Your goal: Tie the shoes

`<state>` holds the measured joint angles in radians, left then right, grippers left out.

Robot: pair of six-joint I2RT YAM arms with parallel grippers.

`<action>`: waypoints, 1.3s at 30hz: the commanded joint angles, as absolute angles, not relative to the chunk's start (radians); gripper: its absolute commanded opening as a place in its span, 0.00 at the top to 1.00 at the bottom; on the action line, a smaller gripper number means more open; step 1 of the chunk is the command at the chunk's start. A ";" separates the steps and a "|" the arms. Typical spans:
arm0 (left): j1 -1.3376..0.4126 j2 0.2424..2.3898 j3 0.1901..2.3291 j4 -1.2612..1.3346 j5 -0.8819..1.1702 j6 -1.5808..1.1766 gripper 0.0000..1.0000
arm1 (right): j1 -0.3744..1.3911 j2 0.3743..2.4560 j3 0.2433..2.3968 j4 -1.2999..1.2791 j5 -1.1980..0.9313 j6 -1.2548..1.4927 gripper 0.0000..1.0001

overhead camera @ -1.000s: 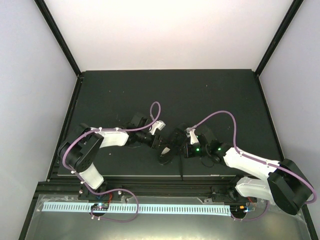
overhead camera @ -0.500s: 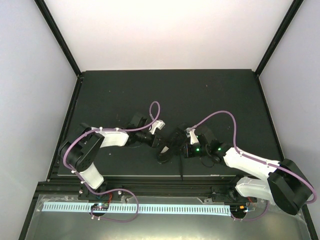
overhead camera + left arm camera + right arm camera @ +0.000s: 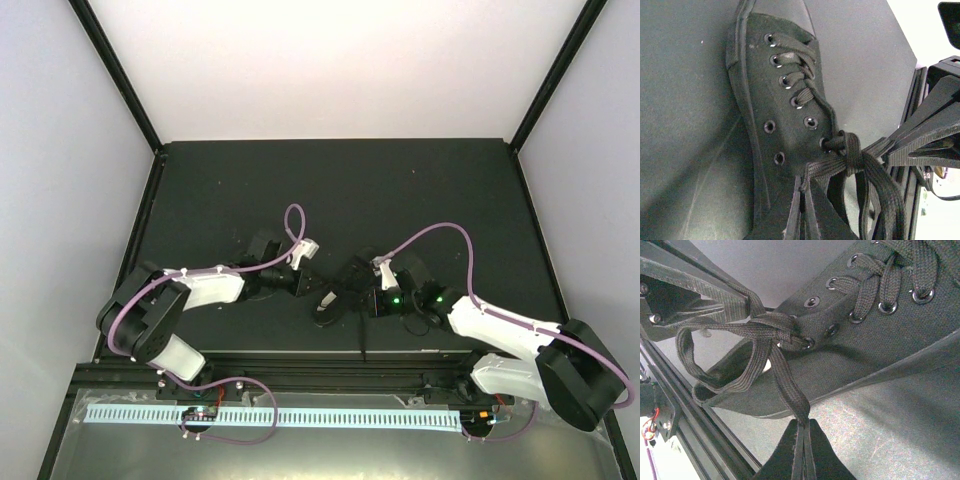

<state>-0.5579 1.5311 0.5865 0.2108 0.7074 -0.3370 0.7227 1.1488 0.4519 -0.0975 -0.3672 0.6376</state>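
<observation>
The black shoe [image 3: 336, 292] lies on the dark table between both arms, and the left wrist view looks along its eyelets [image 3: 785, 80]. A loose knot [image 3: 849, 148] of flat black laces sits at the top eyelets. My left gripper [image 3: 803, 184] is shut on a lace strand [image 3: 832, 169] running from that knot. In the right wrist view my right gripper [image 3: 803, 422] is shut on another lace strand [image 3: 784, 377] hanging from the knot [image 3: 777, 329], with a slack loop [image 3: 715, 382] beside it. The two grippers face each other across the shoe.
The table's front edge and black frame rail [image 3: 360, 350] run just behind the shoe's heel, and the rail shows close by in the right wrist view [image 3: 695, 432]. Purple cables [image 3: 440, 232] arc over both arms. White walls [image 3: 330, 70] enclose the table.
My left gripper has closed on a lace strand and its arm has drawn back to the left, away from the shoe. The right gripper stays shut in place.
</observation>
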 commanded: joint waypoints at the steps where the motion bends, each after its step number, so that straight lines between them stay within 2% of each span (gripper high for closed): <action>1: -0.541 1.496 0.557 0.246 0.691 -0.349 0.98 | 0.718 1.133 0.442 -0.090 -0.367 0.647 0.98; 18: -0.440 1.213 0.352 0.020 0.462 -0.441 0.98 | 0.718 1.114 0.439 -0.105 -0.321 0.666 0.98; 19: -0.439 1.197 0.353 0.001 0.459 -0.432 0.96 | 0.717 1.116 0.440 -0.103 -0.323 0.666 0.98; 20: -0.439 1.184 0.357 -0.015 0.462 -0.423 0.87 | 0.718 1.118 0.439 -0.101 -0.327 0.667 0.98; 22: -0.438 1.157 0.375 -0.043 0.476 -0.405 0.60 | 0.718 1.123 0.440 -0.098 -0.332 0.663 0.98; 23: -0.438 1.143 0.387 -0.059 0.482 -0.396 0.50 | 0.718 1.125 0.442 -0.096 -0.334 0.664 0.98; 24: -0.440 1.126 0.408 -0.080 0.485 -0.388 0.44 | 0.717 1.129 0.444 -0.097 -0.334 0.663 0.98; 26: -0.449 1.089 0.441 -0.103 0.495 -0.378 0.40 | 0.717 1.132 0.446 -0.099 -0.332 0.661 0.98; 31: -0.540 1.030 0.511 -0.086 0.505 -0.450 0.37 | 0.718 1.134 0.449 -0.101 -0.322 0.661 0.98; 39: -0.766 1.195 0.603 0.041 0.511 -0.577 0.36 | 0.717 1.159 0.454 -0.087 -0.329 0.664 0.98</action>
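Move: The lace knot on top of the shoe lies about 6 cm right of my left hand and 2 cm back, roughly level with the fingertips, which already pinch a lace. The shoe's heel is some 6 cm back, 2 cm right and 6 cm below that hand. From my right hand, which holds the other lace, the knot is about 5 cm left and 3 cm ahead; the loose tail lies 8 cm back, 1 cm left and 6 cm down. I draw the pinched lace away from the knot with my left hand, about 9 cm to the left and dipping some 3 cm, turning nearly 20 degrees counter-clockwise. There I open the fingers wide, let go, rise about 9 cm and swing back right above the shoe side, ending a little nearer my base. My right hand stays put, keeping its lace pinched. ##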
